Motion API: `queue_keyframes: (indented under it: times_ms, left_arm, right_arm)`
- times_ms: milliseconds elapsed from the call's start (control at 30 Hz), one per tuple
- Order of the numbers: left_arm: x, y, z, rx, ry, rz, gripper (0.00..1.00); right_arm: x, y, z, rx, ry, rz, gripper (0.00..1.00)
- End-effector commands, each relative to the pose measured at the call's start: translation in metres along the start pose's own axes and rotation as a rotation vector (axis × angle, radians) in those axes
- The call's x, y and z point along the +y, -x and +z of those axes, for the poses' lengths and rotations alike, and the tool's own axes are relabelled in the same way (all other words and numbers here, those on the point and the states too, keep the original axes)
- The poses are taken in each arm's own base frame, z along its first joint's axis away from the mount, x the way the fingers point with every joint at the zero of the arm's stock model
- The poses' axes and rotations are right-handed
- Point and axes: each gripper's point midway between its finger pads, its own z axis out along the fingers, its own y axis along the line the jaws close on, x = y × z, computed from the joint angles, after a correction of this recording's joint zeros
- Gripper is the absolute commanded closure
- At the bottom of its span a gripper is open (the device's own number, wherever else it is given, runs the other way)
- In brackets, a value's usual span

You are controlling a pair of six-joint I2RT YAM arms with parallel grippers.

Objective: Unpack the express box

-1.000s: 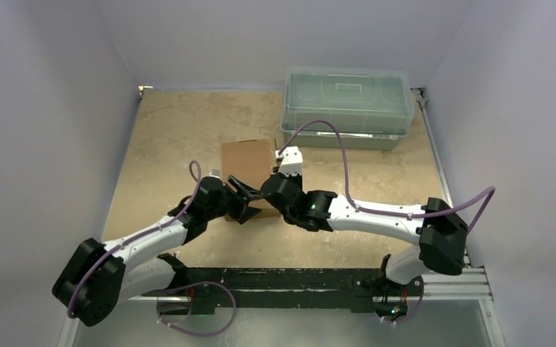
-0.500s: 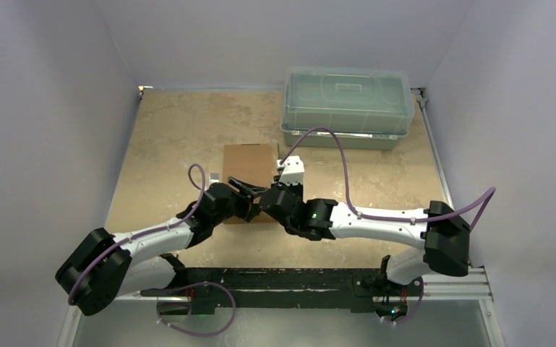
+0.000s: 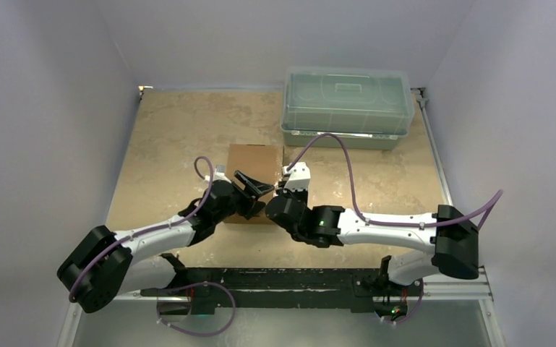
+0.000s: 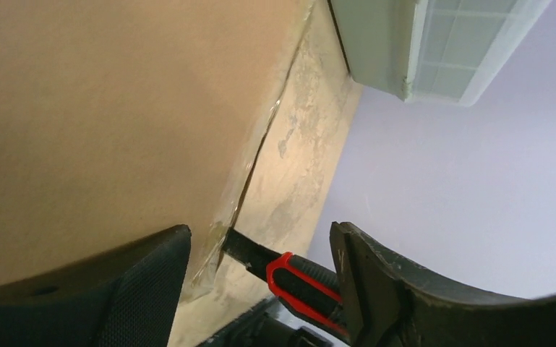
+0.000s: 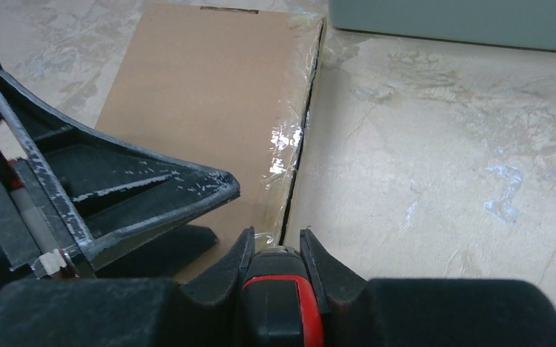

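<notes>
The express box [image 3: 251, 165] is a flat brown cardboard mailer lying shut on the table, with clear tape along its right edge [image 5: 289, 141]. My right gripper [image 3: 278, 196] [image 5: 275, 242] is shut on a red-and-black box cutter [image 5: 280, 296]. The cutter's dark blade [image 4: 242, 249] sits at the near end of the taped seam. My left gripper [image 3: 250, 188] [image 4: 260, 231] is open over the box's near end. One of its fingers [image 4: 130, 289] lies on the cardboard top, and the other [image 4: 398, 282] hangs past the box's right edge. It holds nothing.
A large translucent grey-green lidded plastic bin [image 3: 347, 105] stands at the back right, a short gap beyond the box. Pale walls enclose the beige table [image 3: 173, 123] on three sides. The two wrists are close together at the box's near right corner.
The left gripper has opened wider and slid forward onto the box. The right arm has drawn the cutter slightly back toward the near side. The box has turned slightly.
</notes>
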Motion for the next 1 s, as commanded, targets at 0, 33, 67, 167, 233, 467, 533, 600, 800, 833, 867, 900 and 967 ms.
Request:
queue_keyframes:
  times_ms: [0, 33, 67, 167, 233, 467, 533, 600, 800, 833, 867, 900, 967]
  left_arm:
    - [-0.032, 0.0, -0.01, 0.007, -0.09, 0.335, 0.27]
    - [-0.04, -0.002, -0.015, 0.016, -0.118, 0.398, 0.26]
    - [-0.04, -0.004, -0.018, 0.031, -0.123, 0.468, 0.26]
    - [-0.027, -0.004, -0.025, 0.061, -0.07, 0.561, 0.27]
    - [-0.023, -0.003, -0.031, 0.07, -0.071, 0.605, 0.28]
    - [-0.048, 0.014, -0.06, 0.04, -0.084, 0.926, 0.3]
    - [-0.056, 0.02, -0.065, 0.025, -0.074, 1.033, 0.3]
    - [-0.057, 0.016, -0.063, 0.071, -0.099, 1.168, 0.28]
    - [-0.059, -0.003, -0.048, 0.082, -0.311, 1.543, 0.36]
    - [-0.064, -0.006, -0.05, 0.054, -0.366, 1.586, 0.36]
    - [-0.068, -0.009, -0.051, 0.03, -0.41, 1.611, 0.36]
    - [-0.071, -0.01, -0.052, 0.004, -0.455, 1.656, 0.35]
    - [-0.064, -0.01, -0.049, -0.001, -0.494, 1.834, 0.35]
  right_arm:
    - [0.005, 0.012, 0.003, 0.004, 0.073, 0.066, 1.0]
    - [0.003, 0.016, 0.007, -0.004, 0.079, 0.065, 1.0]
    - [0.003, 0.02, 0.012, -0.016, 0.089, 0.06, 1.0]
    - [0.002, 0.033, 0.026, -0.032, 0.116, 0.06, 1.0]
    - [0.005, 0.045, 0.035, -0.054, 0.136, 0.043, 1.0]
    - [0.017, 0.071, 0.062, -0.076, 0.207, -0.034, 1.0]
    - [0.02, 0.075, 0.066, -0.073, 0.234, -0.05, 1.0]
    - [0.023, 0.078, 0.069, -0.07, 0.261, -0.051, 1.0]
    - [0.022, 0.079, 0.076, -0.049, 0.3, -0.016, 1.0]
    - [0.023, 0.079, 0.077, -0.044, 0.308, -0.01, 1.0]
    - [0.023, 0.078, 0.078, -0.04, 0.312, -0.007, 1.0]
    - [0.023, 0.078, 0.078, -0.037, 0.316, -0.005, 1.0]
    - [0.024, 0.077, 0.079, -0.03, 0.328, -0.005, 1.0]
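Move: The right hand holds the knife at the box's taped seam: the seam's middle lies about 7 cm ahead, 1 cm left and 5 cm below it, the box's middle 7 cm ahead and 9 cm left. From the open left hand the box's middle is some 5 cm ahead, 3 cm left and 6 cm down. The plastic bin's middle stands about 27 cm ahead and 18 cm right of the right hand. Drive the right gripper forward about 9 cm beside the box's right edge, keeping its grip on the knife and the blade at the taped seam, while turning it some 15 degrees counter-clockwise. Meanwhile raise the open left gripper about 8 cm from over the box, then sink it 3 cm as it draws slightly back, rolling it nearly 90 degrees about its fingers, clockwise looking along them. ##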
